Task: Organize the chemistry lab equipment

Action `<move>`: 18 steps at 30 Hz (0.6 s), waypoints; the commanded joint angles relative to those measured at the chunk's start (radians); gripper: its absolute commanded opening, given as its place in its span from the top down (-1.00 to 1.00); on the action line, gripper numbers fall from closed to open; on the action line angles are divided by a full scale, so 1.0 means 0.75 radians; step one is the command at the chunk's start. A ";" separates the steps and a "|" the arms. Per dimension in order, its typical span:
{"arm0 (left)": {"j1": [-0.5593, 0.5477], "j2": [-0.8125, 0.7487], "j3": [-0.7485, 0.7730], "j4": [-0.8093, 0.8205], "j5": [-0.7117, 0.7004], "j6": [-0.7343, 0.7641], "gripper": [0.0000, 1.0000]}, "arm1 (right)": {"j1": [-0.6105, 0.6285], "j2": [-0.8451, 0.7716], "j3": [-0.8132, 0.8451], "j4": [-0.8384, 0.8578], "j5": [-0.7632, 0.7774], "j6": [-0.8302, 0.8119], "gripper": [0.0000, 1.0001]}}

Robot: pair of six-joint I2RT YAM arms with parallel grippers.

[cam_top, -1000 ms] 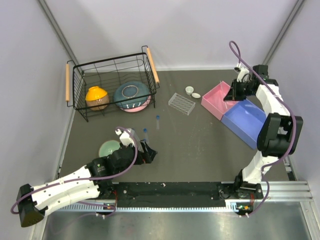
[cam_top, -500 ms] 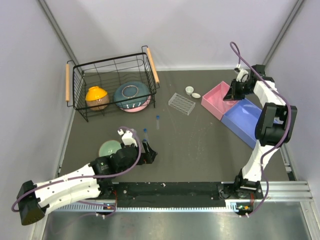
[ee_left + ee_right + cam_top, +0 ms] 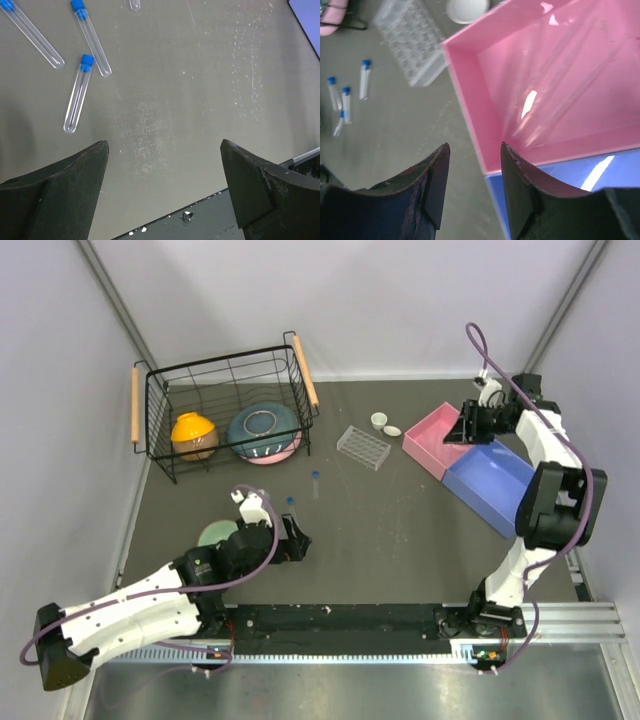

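Three clear tubes with blue caps (image 3: 77, 92) lie on the grey table just ahead of my left gripper (image 3: 163, 145), which hangs open and empty; the overhead view shows it (image 3: 297, 540) near the table's front. One more tube (image 3: 314, 483) lies further back. The clear tube rack (image 3: 363, 447) and two white cups (image 3: 379, 420) sit mid-table. My right gripper (image 3: 474, 145) is open and empty over the near-left corner of the pink tray (image 3: 560, 90). Clear glints show on that tray's floor; what they are I cannot tell.
A blue tray (image 3: 487, 483) adjoins the pink tray on its near side. The black wire basket (image 3: 225, 410) at the back left holds an orange bowl (image 3: 194, 435) and a blue bowl (image 3: 265, 430). A green bowl (image 3: 216, 534) sits beside my left arm.
My right gripper was shut and now stands open over the pink tray. The left arm has shifted only slightly, its gripper still wide open.
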 commanded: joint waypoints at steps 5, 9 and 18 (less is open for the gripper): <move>0.014 -0.022 0.139 -0.204 -0.058 0.073 -0.98 | -0.009 -0.556 -0.280 0.013 -0.376 -0.195 -0.10; 0.030 0.021 0.188 -0.276 -0.054 0.111 -0.98 | -0.007 -0.769 -0.429 0.013 -0.400 -0.252 -0.18; 0.318 0.217 0.311 -0.333 0.184 0.318 -0.98 | -0.007 -1.123 -0.785 0.064 -0.468 -0.379 -0.60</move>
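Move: The right hand, already empty over the pink bin, has the lone blue-capped tube some 35 cm left and 8 cm back, 12 cm down. The tube rack lies about 23 cm left of the hand and 2 cm farther out; the blue bin's middle is roughly 7 cm back, 8 cm right. The left hand's nearest tube lies about 5 cm ahead, 5 cm left and 11 cm below; the mint bowl is 5 cm ahead, 19 cm left. Touching nothing, the right hand draws away from the pink bin towards the open table on the tube side: about 15 cm back, some 6 cm left and 9 cm up, the rise easing into a slight sink at the end. Its fingers open wider while it tips up and swings counter-clockwise. The left hand, still wide open, lifts slightly, then shifts left towards the nearest tube, its left side rolling up. ##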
